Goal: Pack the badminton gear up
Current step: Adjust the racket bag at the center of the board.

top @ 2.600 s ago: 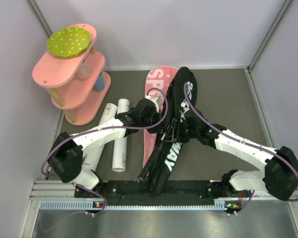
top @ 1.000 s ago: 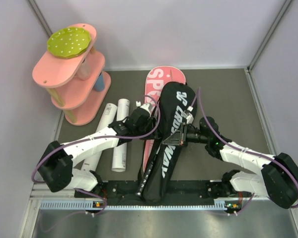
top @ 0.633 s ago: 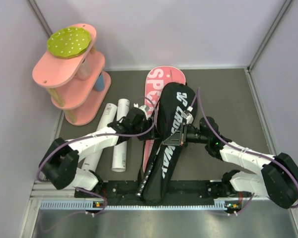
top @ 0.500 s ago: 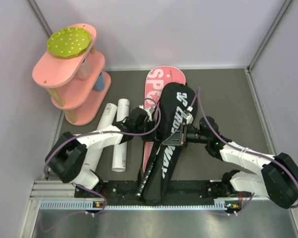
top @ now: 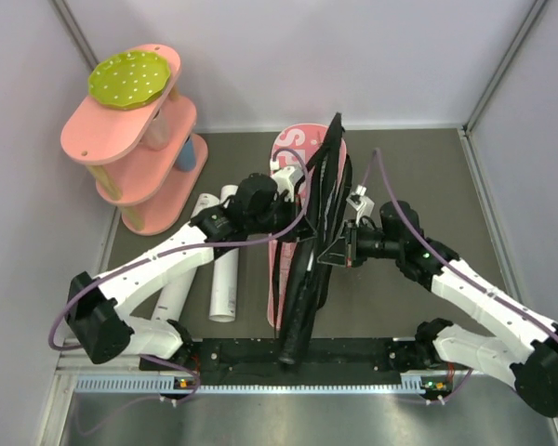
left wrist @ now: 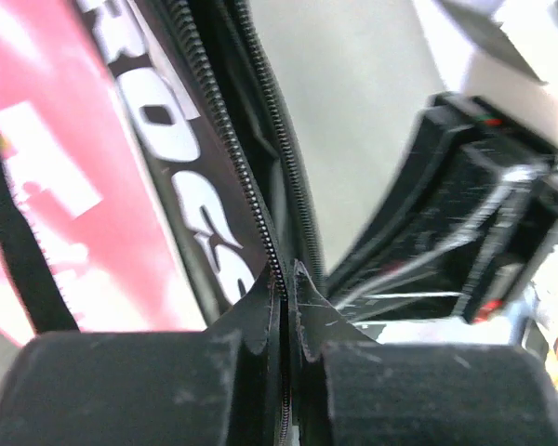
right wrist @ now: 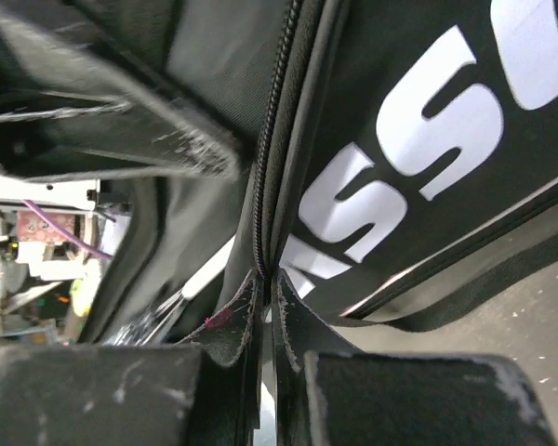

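The black racket-shaped bag (top: 309, 269) stands raised on edge, while a separate pink bag (top: 294, 147) lies flat on the table beneath. My left gripper (top: 304, 192) is shut on the black bag's zip edge (left wrist: 246, 200) from the left; in the left wrist view the left gripper (left wrist: 286, 279) has its jaws pressed together on the zip teeth. My right gripper (top: 335, 249) pinches the same bag from the right. In the right wrist view the right gripper (right wrist: 265, 279) is shut on the zip seam beside the white lettering (right wrist: 428, 139). Two long white tubes (top: 226, 251) lie left of the bag.
A pink tiered shelf (top: 135, 149) with a green dotted disc (top: 128, 79) on top stands at the back left, close to the tubes. Grey walls close in the table on the left, back and right. Purple cables loop over both arms.
The left gripper has shut on the zip edge. Both arms have lifted the black bag from lying flat over the pink bag to standing on edge.
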{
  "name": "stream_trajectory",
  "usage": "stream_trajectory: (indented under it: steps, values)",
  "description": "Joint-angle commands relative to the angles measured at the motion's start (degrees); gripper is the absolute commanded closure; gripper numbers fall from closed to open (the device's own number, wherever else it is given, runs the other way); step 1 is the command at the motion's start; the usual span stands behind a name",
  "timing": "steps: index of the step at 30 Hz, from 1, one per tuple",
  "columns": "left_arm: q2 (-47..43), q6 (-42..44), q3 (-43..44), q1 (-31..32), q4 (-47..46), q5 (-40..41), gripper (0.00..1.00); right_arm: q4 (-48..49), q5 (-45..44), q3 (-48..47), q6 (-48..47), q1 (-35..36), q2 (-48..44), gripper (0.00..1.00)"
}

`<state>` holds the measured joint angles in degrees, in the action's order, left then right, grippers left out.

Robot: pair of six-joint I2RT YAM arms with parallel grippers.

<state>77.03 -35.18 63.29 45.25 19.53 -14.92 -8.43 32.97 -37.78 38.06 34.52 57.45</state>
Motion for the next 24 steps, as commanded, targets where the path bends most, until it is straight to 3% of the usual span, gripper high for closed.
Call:
stream_trajectory:
  steps: [1, 5, 8, 12, 16, 19, 24]
  values:
    - [0.38, 0.38, 5.45, 2.38, 1.58, -3.19, 1.0, -9.6, -2.39, -4.5, -6.44, 0.01, -3.04, 1.0]
    - [6.45, 2.13, 4.21, 2.38, 1.48, -0.38, 1.0, -6.25, -4.23, -1.07, -4.31, -1.38, -1.21, 1.0]
    - [5.33, 3.44, 4.74, 2.38, 2.17, 0.94, 1.0, -10.28, -1.16, -2.29, -4.84, -1.65, -1.37, 1.0]
    - [-0.03, 5.12, 2.11, 1.33, 3.67, 8.05, 1.0, -20.11, -6.42, -7.47, -7.82, -1.3, -6.29, 1.0]
    - [0.04, 4.59, -3.86, -2.18, 0.87, 4.99, 1.0, -19.88, -7.13, -4.86, -10.54, -2.35, -1.75, 1.0]
    - [1.8, 5.38, -3.44, -3.06, 3.75, 2.79, 1.0, -23.27, -10.99, -3.44, -12.83, -4.11, -1.81, 1.0]
    - [4.17, 6.88, -4.66, -3.07, 2.72, -1.33, 1.0, -27.08, -5.89, -13.97, -9.95, -1.93, -2.61, 1.0]
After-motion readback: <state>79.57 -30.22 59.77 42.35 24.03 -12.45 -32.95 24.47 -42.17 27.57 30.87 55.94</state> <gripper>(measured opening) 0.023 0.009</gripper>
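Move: Both grippers are already shut on the opposite zip edges of the black racket bag. The bag's middle lies about 3 cm right, 1 cm back and 8 cm below the left hand, and some 4 cm ahead, 2 cm left and 6 cm below the right. Under it, the pink bag's middle is roughly 2 cm ahead, 1 cm left and 14 cm below the left hand; the nearer white tube is about 24 cm left and 6 cm back. Keep both zip edges pinched and give the bag a shake: bring both hands briefly up, the left by 3 to 4 cm while easing right, then lower them while drawing the edges apart. Finish with the left gripper about 6 cm lower and 3 cm farther left, the right 5 to 6 cm right and 4 cm lower, its fingers tipped some 20 degrees more steeply down. ##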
